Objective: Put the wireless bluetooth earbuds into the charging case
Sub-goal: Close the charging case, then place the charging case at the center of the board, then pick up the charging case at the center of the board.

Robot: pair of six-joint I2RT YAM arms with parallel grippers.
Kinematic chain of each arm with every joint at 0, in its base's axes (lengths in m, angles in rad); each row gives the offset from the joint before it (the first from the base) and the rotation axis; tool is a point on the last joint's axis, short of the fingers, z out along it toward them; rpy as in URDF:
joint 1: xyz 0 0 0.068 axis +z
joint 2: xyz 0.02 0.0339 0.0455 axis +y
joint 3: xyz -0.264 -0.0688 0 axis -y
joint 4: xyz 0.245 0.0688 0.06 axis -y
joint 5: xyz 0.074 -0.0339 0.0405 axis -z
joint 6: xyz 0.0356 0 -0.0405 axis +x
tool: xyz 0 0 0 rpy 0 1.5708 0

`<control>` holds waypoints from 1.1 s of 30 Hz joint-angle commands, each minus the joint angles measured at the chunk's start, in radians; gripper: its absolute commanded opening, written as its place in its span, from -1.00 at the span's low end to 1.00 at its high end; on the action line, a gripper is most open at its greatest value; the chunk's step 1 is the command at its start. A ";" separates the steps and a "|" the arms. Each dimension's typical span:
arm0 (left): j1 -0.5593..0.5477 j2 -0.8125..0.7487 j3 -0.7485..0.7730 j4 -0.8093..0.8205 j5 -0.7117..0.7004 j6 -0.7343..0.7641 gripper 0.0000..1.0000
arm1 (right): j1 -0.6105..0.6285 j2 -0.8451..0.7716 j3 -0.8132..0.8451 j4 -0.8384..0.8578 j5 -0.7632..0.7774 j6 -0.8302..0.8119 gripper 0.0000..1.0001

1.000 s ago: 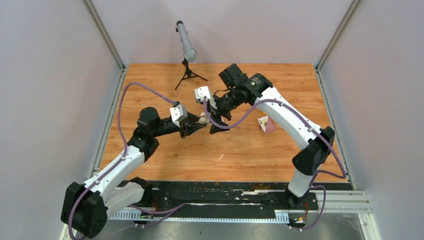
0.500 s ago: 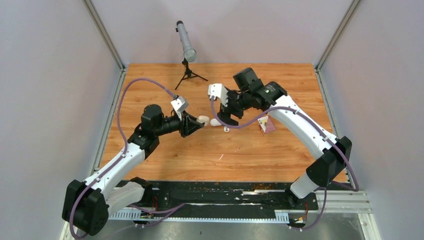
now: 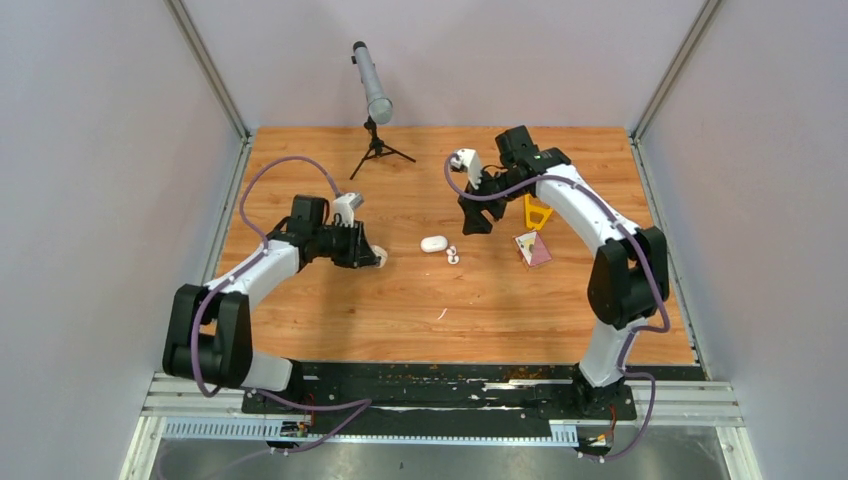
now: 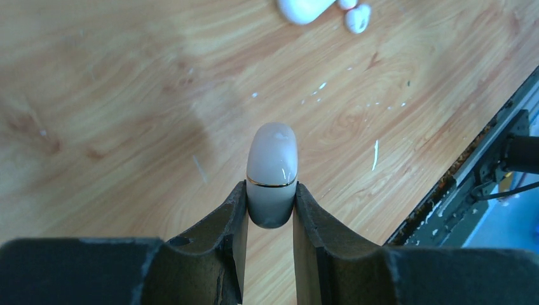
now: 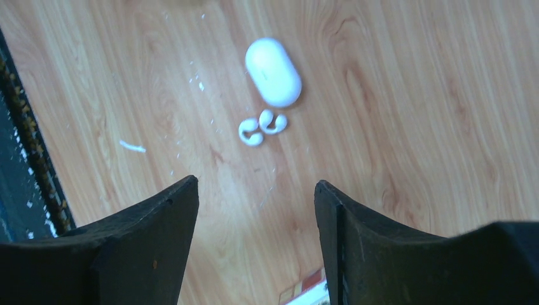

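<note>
My left gripper [image 4: 270, 190] is shut on a closed white charging case with a thin gold seam [image 4: 272, 159], held above the wood; from above, the left gripper [image 3: 378, 258] sits left of centre. A second white oval case [image 3: 433, 243] lies on the table. Two tiny white earbuds [image 3: 452, 255] lie right beside it. The right wrist view shows that case [image 5: 273, 72] and the earbuds [image 5: 260, 127] ahead of my right gripper [image 5: 256, 184], which is open and empty. The right gripper [image 3: 478, 215] hangs to the back right of them.
A grey cylinder on a small black tripod [image 3: 373, 90] stands at the back. A yellow triangular piece [image 3: 537, 212] and a small card [image 3: 532, 248] lie by the right arm. A black rail [image 3: 450, 375] runs along the table's near edge.
Both arms have drawn apart: the left moved left with its case, the right pulled away to the back right. The second case and the earbuds now lie uncovered between them.
</note>
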 commanded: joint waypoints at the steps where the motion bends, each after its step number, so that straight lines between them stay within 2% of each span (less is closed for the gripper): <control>1: 0.033 0.082 0.018 -0.033 0.076 -0.082 -0.85 | 0.016 0.099 0.098 0.083 -0.036 0.075 0.33; 3: 0.038 0.117 0.005 -0.006 0.081 -0.113 -0.77 | 0.028 0.140 0.110 0.102 -0.026 0.046 0.33; 5: 0.045 0.160 0.000 0.010 0.086 -0.127 -0.71 | 0.041 0.194 0.154 0.048 -0.051 -0.034 0.31; 8: 0.062 0.258 0.014 -0.014 0.106 -0.130 -0.70 | 0.051 0.270 0.222 -0.025 -0.120 -0.173 0.28; 10: 0.071 0.323 0.040 -0.050 0.096 -0.130 -0.70 | 0.062 0.303 0.248 -0.036 -0.108 -0.222 0.28; 14: 0.076 0.351 0.034 -0.037 0.107 -0.165 -0.42 | 0.095 0.343 0.284 -0.057 -0.052 -0.341 0.31; 17: 0.076 0.344 0.028 -0.061 0.056 -0.174 -0.03 | 0.115 0.359 0.279 -0.052 -0.009 -0.422 0.36; 18: 0.076 0.338 0.033 -0.089 0.030 -0.157 0.03 | 0.121 0.365 0.280 -0.049 0.004 -0.441 0.38; 28: 0.095 0.216 0.139 -0.319 -0.130 -0.025 0.30 | 0.176 0.431 0.289 -0.009 0.068 -0.508 0.42; 33: 0.101 0.128 0.155 -0.354 -0.173 0.022 0.32 | 0.204 0.475 0.306 -0.021 0.116 -0.545 0.38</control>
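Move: The left hand holds the already closed charging case; its table spot lies roughly 9 cm below and 2 cm back, level sideways. From this hand the second case lies 5 cm ahead, 13 cm right and 9 cm below, the loose earbuds 3 cm ahead, 17 cm right. The empty right hand has the second case some 2 cm ahead, 9 cm left and 14 cm below; the earbuds lie 1 cm back, 5 cm left. The left hand lowers the closed charging case about 7 cm to the table, tipping its fingers some 25 degrees more downward, then opens and draws off left and slightly up. Meanwhile the right hand, fingers staying open, sinks about 11 cm, swinging left and a little forward, turning counter-clockwise until its fingers point down at the second case without visibly touching it. ##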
